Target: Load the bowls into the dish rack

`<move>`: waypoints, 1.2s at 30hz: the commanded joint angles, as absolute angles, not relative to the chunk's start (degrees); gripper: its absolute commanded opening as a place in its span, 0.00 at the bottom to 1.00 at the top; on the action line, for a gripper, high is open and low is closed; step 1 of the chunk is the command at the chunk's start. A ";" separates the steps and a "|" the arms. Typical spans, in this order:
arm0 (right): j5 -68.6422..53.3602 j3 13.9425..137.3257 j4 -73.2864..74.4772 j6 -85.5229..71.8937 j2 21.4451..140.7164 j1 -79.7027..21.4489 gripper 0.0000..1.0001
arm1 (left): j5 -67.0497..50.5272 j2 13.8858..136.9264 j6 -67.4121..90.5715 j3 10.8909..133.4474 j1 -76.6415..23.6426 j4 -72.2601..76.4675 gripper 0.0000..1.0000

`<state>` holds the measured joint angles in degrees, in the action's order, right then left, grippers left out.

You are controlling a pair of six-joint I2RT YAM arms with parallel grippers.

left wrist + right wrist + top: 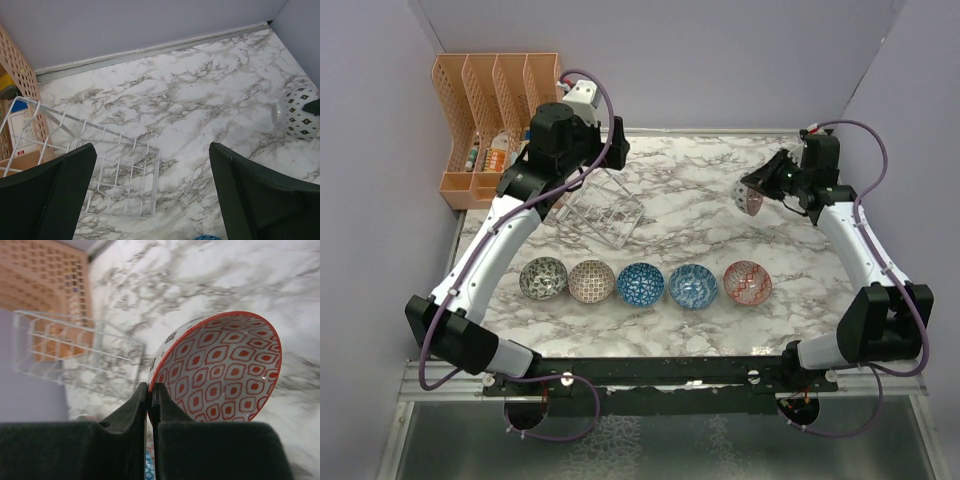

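Five bowls stand in a row near the front of the table: grey-black [543, 278], beige-brown [591, 281], two blue [641, 284] [692, 286] and a red one [747, 282]. My right gripper [767, 186] [150, 390] hangs above the table's right side, shut on the rim of another red-patterned bowl [751, 197] [220, 370], which is tilted on edge. The clear dish rack [605, 205] [120, 175] [75, 350] stands at the back left with nothing in it. My left gripper [616, 150] [151, 147] hovers over the rack's far end, open and with nothing between its fingers.
An orange perforated organiser [495, 120] [50, 280] holding small items stands in the back left corner, to the left of the rack. Purple walls close in the table at the back and on both sides. The held bowl's white, diamond-dotted outside [299, 119] shows at the right of the left wrist view.
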<state>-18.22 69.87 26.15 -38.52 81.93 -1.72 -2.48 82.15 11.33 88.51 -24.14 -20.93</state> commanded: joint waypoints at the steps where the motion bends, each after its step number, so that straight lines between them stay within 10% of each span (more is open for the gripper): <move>1: -35.63 63.23 0.13 -54.03 79.85 -2.84 0.01 | 1.15 78.18 16.00 89.40 -24.26 -20.68 0.99; 20: -25.08 43.66 -73.06 -92.82 94.99 -23.07 0.01 | -3.98 77.61 22.16 98.88 -24.26 -39.29 0.99; 36: -11.26 46.35 -83.39 -98.92 109.04 -31.96 0.01 | -8.61 74.22 23.97 95.85 -24.26 -39.23 0.99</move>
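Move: The right hand still holds the red-patterned bowl by its rim, tipped on edge; the dish rack it is being taken to lies about 35 cm to the left, roughly level in reach, its middle some 15 cm lower. Nearer the base by about 18 cm are the red bowl (2 cm right), the light blue bowl (12 cm left) and the dark blue bowl (25 cm left). From the empty left hand the rack is about 5 cm left and 30 cm below. The right hand keeps its pinch on the bowl's rim and carries it about 24 cm left across the open table to the near-right end of the rack, easing back a few centimetres and first rising about 5 cm, then sinking most of that again, while the wrist rolls some 60 degrees, left side up, so the fingers swing from slanting down to about level, pointing forward and left. The left hand, fingers still wide open, makes room by rising a few centimetres and then drawing back towards its base, tipping slightly down, without touching anything. ##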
